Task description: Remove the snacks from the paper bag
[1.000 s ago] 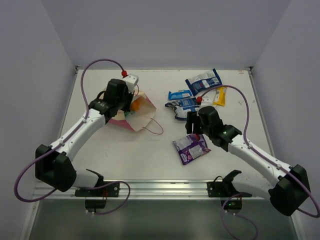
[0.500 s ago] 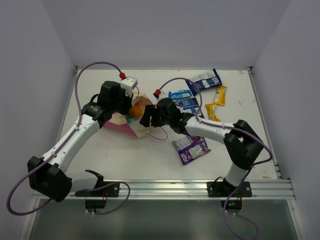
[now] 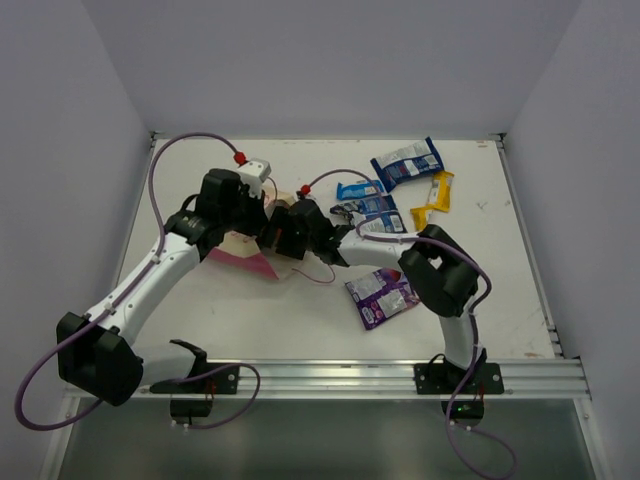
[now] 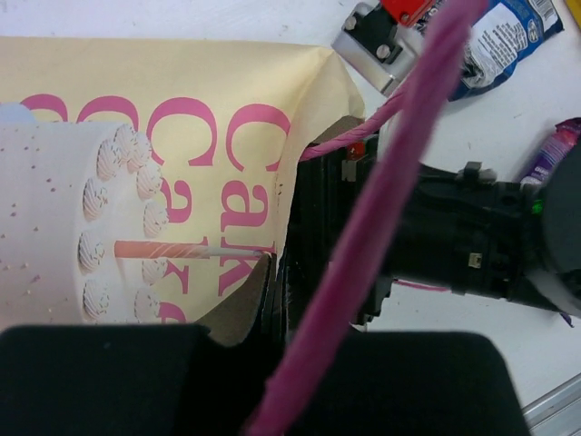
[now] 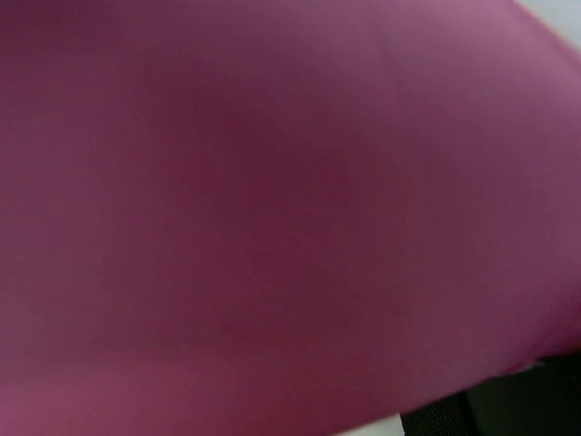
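Observation:
The paper bag (image 3: 245, 258) lies tilted left of centre, its pink side facing the near edge; the left wrist view shows its cream front (image 4: 136, 109) and pink cord handle (image 4: 363, 227). My left gripper (image 3: 248, 213) is shut on the bag's rim (image 4: 265, 300). My right gripper (image 3: 283, 232) is pushed into the bag's mouth, its jaws hidden. A blurred pink surface (image 5: 272, 182) fills the right wrist view. Three blue-and-white packets (image 3: 405, 162) (image 3: 360, 189) (image 3: 377, 209), two yellow ones (image 3: 432, 200) and a purple one (image 3: 380, 297) lie on the table. The orange and teal packets are hidden.
The right arm's black wrist (image 4: 454, 250) crosses just in front of the bag. A loose loop of the bag's cord (image 3: 318, 276) lies on the table. Grey walls stand left, right and behind. A metal rail (image 3: 330, 375) runs along the near edge.
My right gripper has swung left from beside the purple packet into the bag's mouth, covering the orange and teal packets. My left gripper has kept hold of the bag.

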`<state>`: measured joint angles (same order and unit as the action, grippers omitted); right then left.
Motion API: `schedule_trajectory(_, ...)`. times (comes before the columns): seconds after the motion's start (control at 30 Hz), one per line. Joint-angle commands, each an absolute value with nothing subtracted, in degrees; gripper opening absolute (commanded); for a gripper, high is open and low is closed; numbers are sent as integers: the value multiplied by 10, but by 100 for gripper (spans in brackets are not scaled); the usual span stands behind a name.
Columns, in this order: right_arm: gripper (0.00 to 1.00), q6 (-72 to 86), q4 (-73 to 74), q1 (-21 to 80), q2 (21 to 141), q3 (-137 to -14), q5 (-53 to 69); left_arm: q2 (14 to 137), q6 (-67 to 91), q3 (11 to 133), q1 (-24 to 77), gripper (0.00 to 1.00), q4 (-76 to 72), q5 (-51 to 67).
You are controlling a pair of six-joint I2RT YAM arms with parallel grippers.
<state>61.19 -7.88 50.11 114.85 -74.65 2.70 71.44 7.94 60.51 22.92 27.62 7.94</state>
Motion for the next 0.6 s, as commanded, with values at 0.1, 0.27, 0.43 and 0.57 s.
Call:
schedule_trajectory(0.1,73,692,-105,505,1197,-791,43,704,132,615,236,0,237,135)
schedule_trajectory(0.27,70,701,-107,505,1223,-814,61,700,142,615,239,0,233,152)
schedule_trajectory(0.43,48,702,-100,505,1255,-847,96,697,140,614,250,0,227,154)
schedule_trajectory(0.57,2,695,-101,503,1236,-826,99,693,133,609,250,0,229,127)
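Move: The last orange snack is hidden inside the paper bag, probably about 4 cm left of the right hand and 4 cm below it, level with it in reach. From that hand, the blue packet lies some 26 cm right and 5 cm farther out, the purple packet about 28 cm right and 14 cm back, both roughly 8 cm lower. From the left hand at the rim, the snack is about 3 cm back, 3 cm left and 14 cm down. Right hand pushes about 5 cm left and down inside the bag, then shuts; left keeps gripping the rim. ##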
